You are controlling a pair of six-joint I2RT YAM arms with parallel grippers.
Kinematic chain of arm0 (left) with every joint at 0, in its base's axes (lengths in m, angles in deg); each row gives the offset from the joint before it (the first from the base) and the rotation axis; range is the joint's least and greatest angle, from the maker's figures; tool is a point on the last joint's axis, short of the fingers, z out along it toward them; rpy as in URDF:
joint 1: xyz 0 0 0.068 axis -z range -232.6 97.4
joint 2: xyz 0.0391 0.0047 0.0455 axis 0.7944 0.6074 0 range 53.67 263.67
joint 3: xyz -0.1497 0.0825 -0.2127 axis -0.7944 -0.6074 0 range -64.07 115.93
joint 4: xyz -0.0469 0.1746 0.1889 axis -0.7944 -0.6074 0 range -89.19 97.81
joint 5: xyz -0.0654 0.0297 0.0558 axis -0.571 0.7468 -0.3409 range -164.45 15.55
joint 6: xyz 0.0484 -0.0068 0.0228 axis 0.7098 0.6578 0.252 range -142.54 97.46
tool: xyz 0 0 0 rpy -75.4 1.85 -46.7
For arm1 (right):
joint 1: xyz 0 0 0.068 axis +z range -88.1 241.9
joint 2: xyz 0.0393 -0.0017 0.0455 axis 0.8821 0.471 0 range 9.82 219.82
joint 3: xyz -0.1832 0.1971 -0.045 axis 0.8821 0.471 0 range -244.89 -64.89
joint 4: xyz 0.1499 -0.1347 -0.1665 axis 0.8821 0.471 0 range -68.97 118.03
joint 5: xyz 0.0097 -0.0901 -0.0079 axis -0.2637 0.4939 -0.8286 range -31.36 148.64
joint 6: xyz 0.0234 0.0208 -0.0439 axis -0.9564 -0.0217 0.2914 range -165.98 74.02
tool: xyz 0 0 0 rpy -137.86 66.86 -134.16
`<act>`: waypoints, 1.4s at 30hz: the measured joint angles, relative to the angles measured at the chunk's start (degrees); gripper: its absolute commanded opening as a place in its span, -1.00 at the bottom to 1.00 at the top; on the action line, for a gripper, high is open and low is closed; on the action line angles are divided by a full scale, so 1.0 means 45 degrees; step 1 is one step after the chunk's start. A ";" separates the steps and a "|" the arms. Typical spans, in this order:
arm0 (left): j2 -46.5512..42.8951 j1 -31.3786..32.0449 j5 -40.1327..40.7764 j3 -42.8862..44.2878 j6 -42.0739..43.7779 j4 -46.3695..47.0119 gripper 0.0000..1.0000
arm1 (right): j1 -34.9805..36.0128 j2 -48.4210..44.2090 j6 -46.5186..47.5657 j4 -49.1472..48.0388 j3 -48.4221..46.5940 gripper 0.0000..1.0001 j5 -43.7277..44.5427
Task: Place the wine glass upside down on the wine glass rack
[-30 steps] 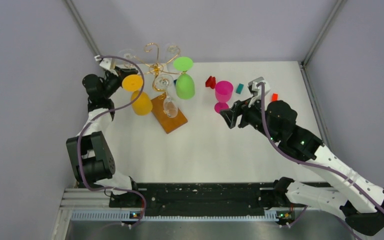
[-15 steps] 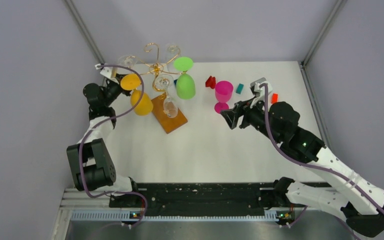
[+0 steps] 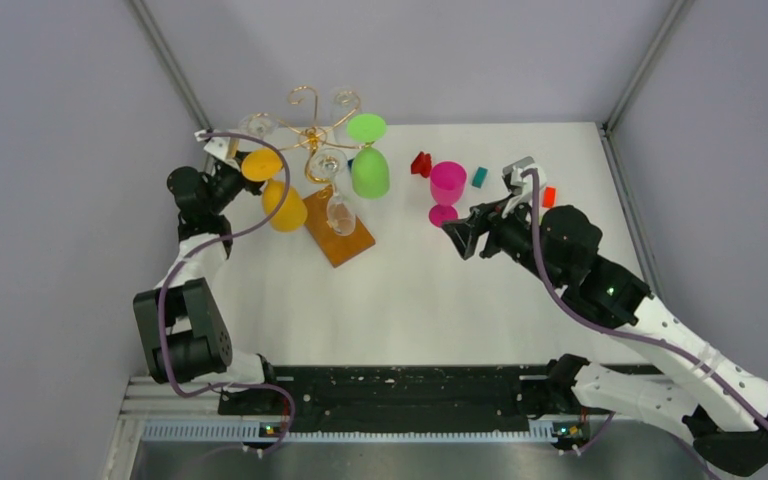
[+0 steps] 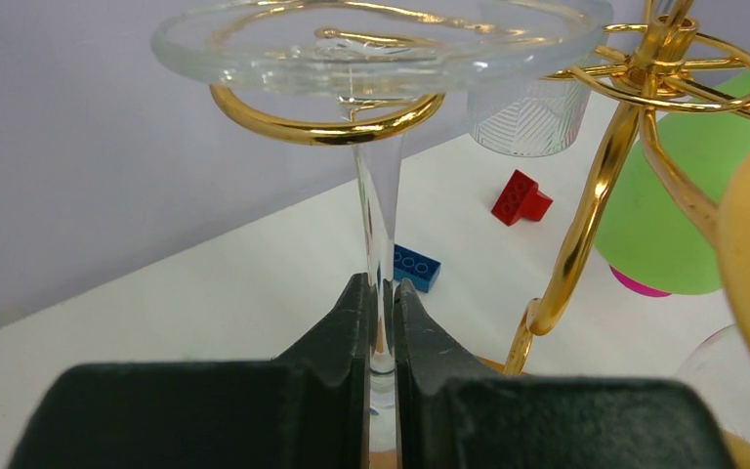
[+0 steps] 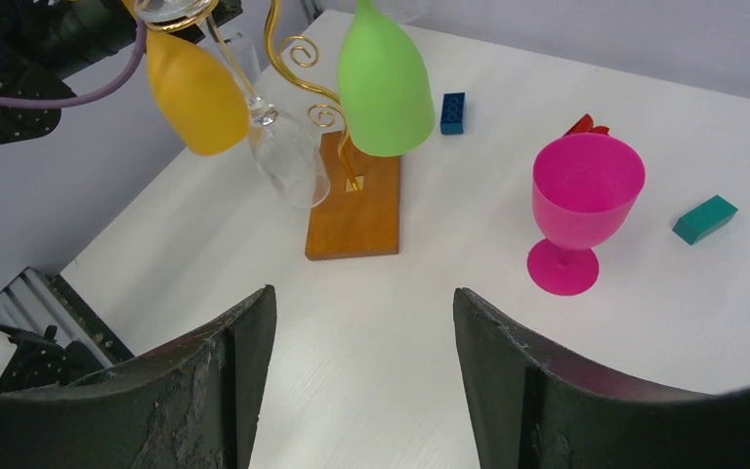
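A clear wine glass (image 4: 379, 210) hangs upside down, its foot (image 4: 381, 39) resting on a gold ring (image 4: 322, 125) of the wine glass rack (image 3: 312, 130). My left gripper (image 4: 381, 293) is shut on its stem, at the rack's left side (image 3: 235, 165). The rack's wooden base (image 3: 348, 243) lies below the arms. A yellow glass (image 3: 282, 205), a green glass (image 3: 369, 170) and another clear glass (image 3: 338, 210) hang on it. A pink wine glass (image 5: 586, 195) stands upright on the table. My right gripper (image 5: 363, 303) is open and empty, just near of the pink glass (image 3: 447, 185).
A red brick (image 3: 421, 163), a teal block (image 3: 479, 177) and an orange block (image 3: 549, 195) lie around the pink glass. A blue brick (image 4: 416, 267) lies behind the rack. A patterned clear bowl (image 4: 527, 117) hangs at the rack's far side.
My left gripper, with the clear glass stem in it, has shifted slightly toward the front. The right arm has edged a little to the right.
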 measured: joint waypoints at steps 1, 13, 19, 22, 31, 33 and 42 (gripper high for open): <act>0.0000 0.0000 -0.0005 0.0005 0.0121 -0.0015 -0.70 | 0.0000 -0.0010 0.0005 0.0000 0.0000 0.32 -0.0010; -0.0024 0.0000 0.0078 0.0005 0.0272 -0.0189 -0.19 | 0.0000 -0.0189 0.0005 -0.0044 0.0170 0.32 -0.0039; -0.0316 0.0000 0.0379 0.0005 0.0520 -0.0559 0.45 | 0.0000 -0.0345 0.0010 -0.0034 0.0350 0.32 -0.0034; -0.0447 -0.0039 0.0588 0.0005 0.0627 -0.0738 0.52 | 0.0000 -0.0432 0.0029 -0.0034 0.0403 0.33 -0.0034; -0.0937 -0.0117 0.0942 0.0005 0.1073 -0.1428 0.97 | 0.0000 -0.0452 0.0039 -0.0044 0.0403 0.32 -0.0039; -0.1069 -0.0117 0.1005 0.0005 0.1224 -0.1598 0.97 | 0.0000 -0.0452 0.0049 -0.0049 0.0403 0.32 -0.0039; -0.1418 -0.0117 0.1379 -0.0058 0.2220 -0.2132 0.98 | 0.0000 -0.0452 0.0121 -0.0049 0.0403 0.32 -0.0039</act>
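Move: My left hand has the clear wine glass upside down by its stem; the rack hook it hangs from is straight above my fingers, about 5 cm up. The orange glass hangs roughly 7 cm nearer me and 2 cm to the right; the rack's centre hub is some 10 cm right, 1 cm back. Another clear glass hangs about 13 cm right and 7 cm back. From my idle right hand the hook lies about 20 cm ahead, 35 cm left, nearly level. I hold my left hand still and start spreading my fingers off the stem, then keep opening to full width while easing the hand about 2 cm left and 1 cm each up and back. My wrist rolls left side up and turns slightly counter-clockwise, 5 to 10 degrees each, leaving the stem between my spread fingers. ##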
